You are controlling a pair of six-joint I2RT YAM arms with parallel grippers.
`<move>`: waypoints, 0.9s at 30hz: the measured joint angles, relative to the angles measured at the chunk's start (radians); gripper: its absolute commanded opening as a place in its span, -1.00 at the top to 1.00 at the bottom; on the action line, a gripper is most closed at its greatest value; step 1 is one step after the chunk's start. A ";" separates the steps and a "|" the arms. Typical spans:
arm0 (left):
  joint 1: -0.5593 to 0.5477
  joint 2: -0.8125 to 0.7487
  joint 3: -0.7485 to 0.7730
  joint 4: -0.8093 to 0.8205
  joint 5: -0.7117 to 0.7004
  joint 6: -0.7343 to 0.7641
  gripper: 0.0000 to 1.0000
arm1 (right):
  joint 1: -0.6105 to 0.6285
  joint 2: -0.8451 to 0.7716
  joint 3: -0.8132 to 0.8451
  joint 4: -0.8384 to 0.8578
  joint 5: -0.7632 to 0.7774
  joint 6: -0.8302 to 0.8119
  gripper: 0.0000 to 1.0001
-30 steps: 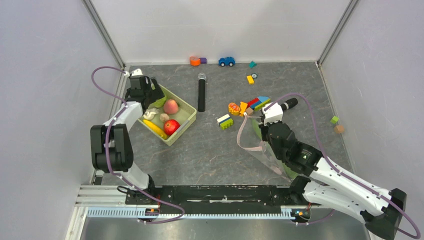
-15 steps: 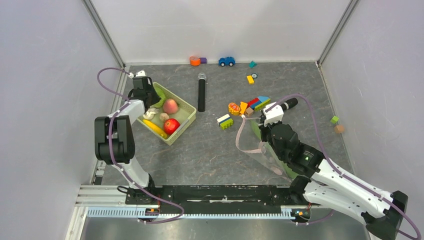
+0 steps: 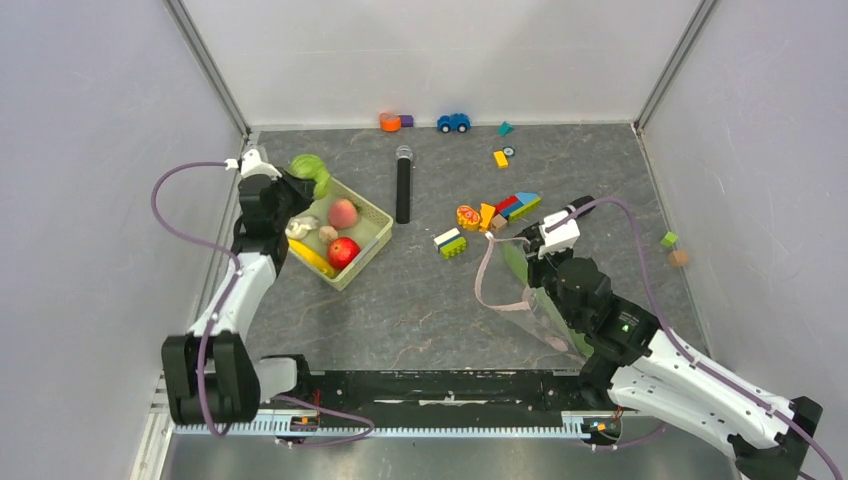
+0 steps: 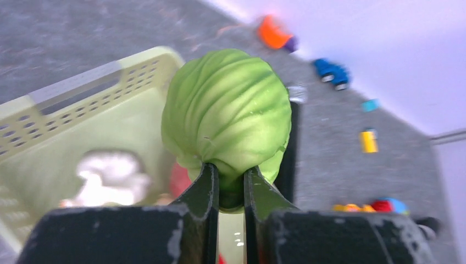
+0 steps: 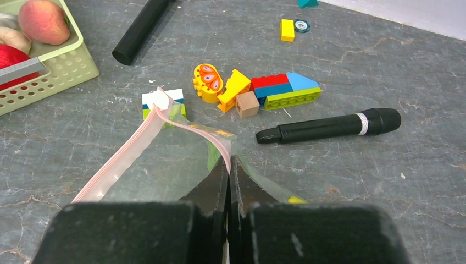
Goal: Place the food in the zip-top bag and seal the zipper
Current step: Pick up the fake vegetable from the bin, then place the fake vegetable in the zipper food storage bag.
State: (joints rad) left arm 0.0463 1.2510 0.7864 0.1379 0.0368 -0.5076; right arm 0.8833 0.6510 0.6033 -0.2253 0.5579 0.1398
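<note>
My left gripper (image 3: 298,182) is shut on the green cabbage (image 3: 310,172) and holds it above the far corner of the pale green basket (image 3: 372,210). In the left wrist view the cabbage (image 4: 228,110) is pinched at its base between the fingers (image 4: 207,184). A pinkish fruit (image 3: 343,213), red tomato (image 3: 343,252) and yellow banana (image 3: 310,260) lie in the basket. My right gripper (image 3: 540,262) is shut on the zipper edge of the clear bag (image 3: 520,300) and holds its mouth up. The pink zipper (image 5: 123,159) hangs to the left. Something green (image 5: 213,157) shows through the bag.
One black microphone (image 3: 403,185) lies right of the basket, another (image 3: 572,209) just beyond the bag. Coloured blocks (image 3: 500,212) sit between them. A blue toy car (image 3: 453,123) and small toys line the back wall. Two small blocks (image 3: 672,245) are at the right.
My left gripper has lifted the cabbage out of the basket, up and toward the far-left corner. The right gripper has kept hold of the bag and shifted slightly.
</note>
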 measured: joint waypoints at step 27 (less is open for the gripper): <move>-0.918 -0.008 -0.067 0.314 0.558 -0.002 0.96 | 0.000 -0.067 -0.019 0.020 -0.096 0.025 0.96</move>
State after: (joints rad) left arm -0.8719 1.2434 0.7197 0.4515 0.5949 -0.5095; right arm 0.8833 0.5838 0.5846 -0.2054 0.4622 0.1650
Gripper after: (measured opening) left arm 0.143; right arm 0.028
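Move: The left hand already holds the fake cabbage just clear of the bin, whose middle is about 15 cm below and 3 cm back. The bag's open mouth lies some 43 cm to this hand's right and 22 cm back, near hand height; the nearer black microphone is 21 cm right and 7 cm ahead, and the white-green brick 8 cm left of the mouth and 12 cm beyond it, both on the table. From the right hand, which pinches the bag's rim, the mouth's middle is about 6 cm back, 5 cm left and 3 cm lower. Keeping its grip on the cabbage, the left hand lifts about 10 cm while swinging away from the bin, some 36 cm to the right and 25 cm back towards the bag's mouth, and sinks around 5 cm again over the last stretch. On the way the wrist turns roughly 85 degrees clockwise so that fingers and cabbage point right at the opening, while the right hand keeps its pinch on the rim and holds the bag up nearly in place. ##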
